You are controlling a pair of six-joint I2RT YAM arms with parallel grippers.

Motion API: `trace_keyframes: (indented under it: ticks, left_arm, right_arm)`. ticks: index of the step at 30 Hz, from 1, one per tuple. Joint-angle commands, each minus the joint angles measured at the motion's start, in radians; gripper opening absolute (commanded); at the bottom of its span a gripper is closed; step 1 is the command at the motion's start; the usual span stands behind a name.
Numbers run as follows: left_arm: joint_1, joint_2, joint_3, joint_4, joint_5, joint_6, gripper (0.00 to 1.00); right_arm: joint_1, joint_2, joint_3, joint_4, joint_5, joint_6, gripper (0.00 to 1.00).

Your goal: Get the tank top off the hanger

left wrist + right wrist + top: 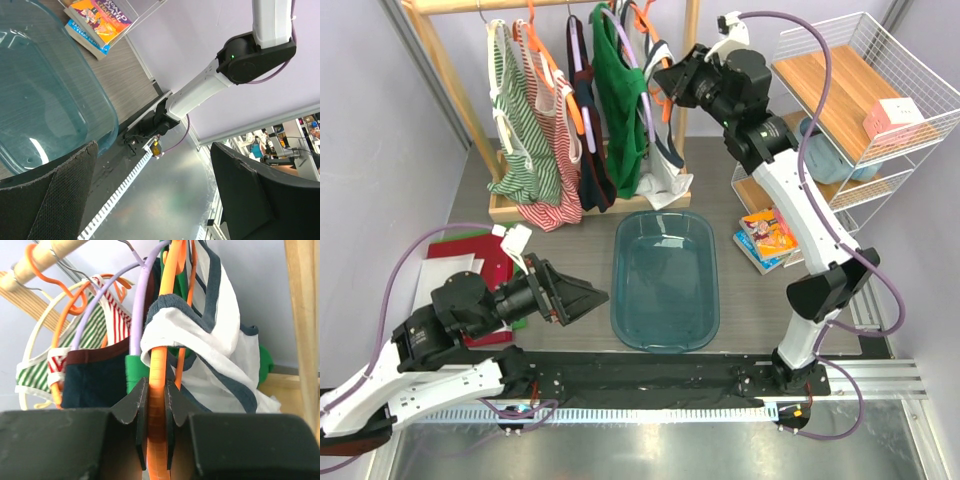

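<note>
The white tank top (220, 335) with navy trim hangs bunched on the bright orange hanger (159, 360), at the right end of the rail. My right gripper (156, 390) is shut on the hanger's orange arm just below the fabric, with both pads flat against it. From above, the right gripper (667, 82) reaches into the row of clothes, and the tank top (670, 182) droops beneath it. My left gripper (588, 296) is high over the table beside the bin, open, with nothing between its fingers (60, 195).
A teal plastic bin (665, 335) sits mid-table. The wooden rack (692, 60) also carries a green top (620, 100), a navy top and striped tops (535, 140) on lilac, white and orange hangers. A wire shelf (905, 90) and books (768, 236) stand at the right.
</note>
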Motion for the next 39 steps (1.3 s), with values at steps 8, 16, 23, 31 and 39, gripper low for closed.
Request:
trace_keyframes:
  ticks: [8,16,23,31,39]
  left_arm:
    - [-0.002,0.047,0.055,0.051,0.045,-0.008,0.94]
    - [-0.002,0.084,0.075,0.087,0.090,-0.013,0.94]
    - [-0.002,0.131,0.097,0.111,0.108,-0.004,0.94]
    - [-0.002,0.165,0.112,0.202,0.211,-0.019,0.94]
    - [-0.002,0.148,0.159,0.117,0.163,0.010,0.94]
  right_arm:
    - [0.008,-0.327,-0.203,0.254,0.086,0.008,0.01]
    - [0.008,-0.504,-0.340,0.159,0.012,-0.029,0.01]
    - [0.008,-0.666,-0.429,0.087,0.008,-0.053,0.01]
    - [0.010,-0.741,-0.351,-0.038,-0.011,-0.061,0.01]
    - [0.008,-0.776,-0.159,-0.241,-0.081,-0.039,0.01]
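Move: The right hand has already pinched one end of the orange hanger, and the white tank top on it hangs about 8 cm ahead, 5 cm to the left and 12 cm below. The green tank top is roughly 5 cm ahead, 8 cm left and 12 cm below; the rack's right post is 12 cm ahead, 3 cm right. The blue bin lies some 24 cm back and 45 cm below, straight behind. From the left hand, the white tank top is around 40 cm ahead and 12 cm right, about level. Keeping its pinch on the end of the orange hanger, the right hand draws hanger and white tank top back out of the rack, some 24 cm towards the robot and 12 cm to its right while climbing about 10 cm, with the fingers tipping up a little, and takes them past the green tank top to a spot high over the right side of the bin. Meanwhile the empty left hand, fingers still wide open, slides about 4 cm to the right and rises nearly as much, turning some 10 degrees clockwise. ##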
